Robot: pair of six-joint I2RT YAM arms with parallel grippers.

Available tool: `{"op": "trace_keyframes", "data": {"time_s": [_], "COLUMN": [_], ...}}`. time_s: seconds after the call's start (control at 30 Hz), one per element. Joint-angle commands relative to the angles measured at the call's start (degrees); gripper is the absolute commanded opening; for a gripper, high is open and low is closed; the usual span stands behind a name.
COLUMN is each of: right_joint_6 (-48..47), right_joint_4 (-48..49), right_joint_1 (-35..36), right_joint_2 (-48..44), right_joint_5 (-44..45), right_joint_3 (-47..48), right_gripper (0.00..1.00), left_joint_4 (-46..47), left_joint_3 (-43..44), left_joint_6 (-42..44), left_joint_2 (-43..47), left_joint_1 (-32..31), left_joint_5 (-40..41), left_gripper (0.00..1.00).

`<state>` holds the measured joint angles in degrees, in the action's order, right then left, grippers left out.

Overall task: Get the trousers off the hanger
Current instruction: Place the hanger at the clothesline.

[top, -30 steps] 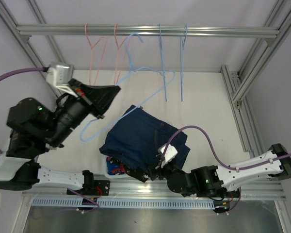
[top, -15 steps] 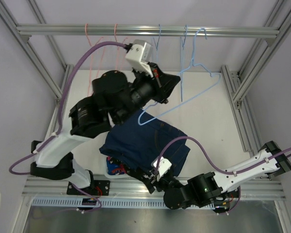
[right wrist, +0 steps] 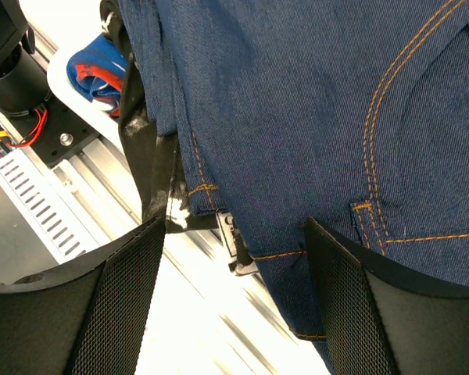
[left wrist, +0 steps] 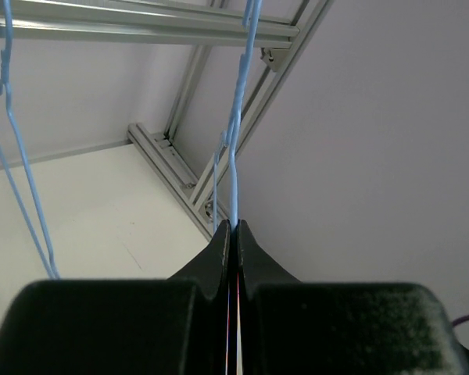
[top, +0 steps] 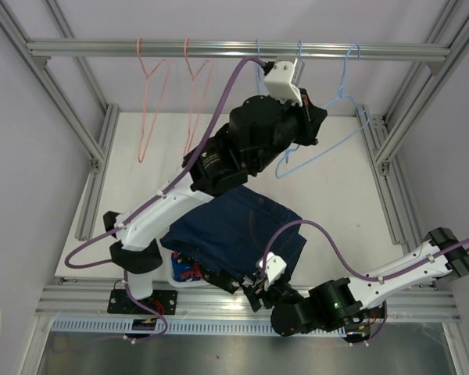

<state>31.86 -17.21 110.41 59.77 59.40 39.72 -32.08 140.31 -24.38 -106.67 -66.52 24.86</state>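
Dark blue denim trousers (top: 234, 228) lie on top of a heap of garments at the table's near edge. Under them show a blue piece with red-white pattern (right wrist: 102, 74) and a black one (right wrist: 152, 172). My right gripper (top: 259, 286) stands open at the heap's near side. In the right wrist view its mesh fingers (right wrist: 117, 305) flank the denim hem (right wrist: 297, 101) without touching it. My left gripper (top: 316, 123) is raised toward the top rail (top: 219, 49) and shut on the wire of a bare light blue hanger (left wrist: 236, 156). The hook of that hanger (top: 345, 78) reaches the rail.
Two pink hangers (top: 148, 94) hang bare at the rail's left. Another blue hanger (left wrist: 19, 180) hangs left of the held one. The heap sits partly on a white tray (top: 174, 269). Aluminium frame posts (top: 410, 101) border the table on both sides.
My left arm swung from the table's left up and to the right, carrying the blue hanger to the rail's right part. My right gripper drew back a little toward the near edge.
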Motion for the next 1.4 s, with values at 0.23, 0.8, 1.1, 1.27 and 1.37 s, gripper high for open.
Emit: {"op": "trace_keyframes", "data": {"time_s": [0.23,0.8,1.1,1.27,1.37], "right_joint_6": [5.76,6.82,7.44,6.46,6.90], "right_joint_4": [-3.70,-9.24,-5.56,-4.06,-4.67], "right_joint_1": [0.42,-1.78,-5.47,-7.49,-8.37], "right_joint_2": [-2.19,-16.53,-10.03,-9.93,-10.98], "right_joint_5": [-1.39,-4.19,-8.33,-10.44,-10.88], "right_joint_3": [-2.10,-7.56,-7.91,-8.35,-8.61], "right_gripper": [0.79,0.81,0.82,0.82,0.81], "left_joint_4": [17.91,35.32,35.85,36.47,36.56], "left_joint_3": [3.74,4.80,4.01,3.04,2.60], "left_joint_6": [8.11,20.43,16.83,15.77,15.42], "left_joint_2": [-7.67,-18.39,-21.56,-22.53,-23.14], "left_joint_1": [2.27,5.35,8.25,8.87,8.87], "left_joint_5": [8.52,17.59,16.10,15.92,16.27], "left_gripper": [0.00,0.01,0.01,0.01,0.00]}}
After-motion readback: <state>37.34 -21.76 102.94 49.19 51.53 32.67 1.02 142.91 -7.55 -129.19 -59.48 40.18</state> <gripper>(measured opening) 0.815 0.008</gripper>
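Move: From the left hand, which holds the last blue hanger, the free stretch of clothesline it is bound for lies about 22 cm ahead, 4 cm to the right and 5 cm above. Two emptied blue hangers hang 22 cm ahead, roughly 5 and 15 cm to the left, with their middles about 5 cm below the hand. From the right hand, that stretch is some 45 cm ahead, 18 cm right and 40 cm higher. Carrying the pinched hanger forward to the clothesline, the left hand goes about 15 cm outward, drifting slightly right, and sinks some 7 cm, mostly late on as the forward travel eases. Its wrist swings counter-clockwise about 25 degrees and tips the fingers up a little; they stay shut. The open right hand shifts a few centimetres right, forward and down by the trousers. ##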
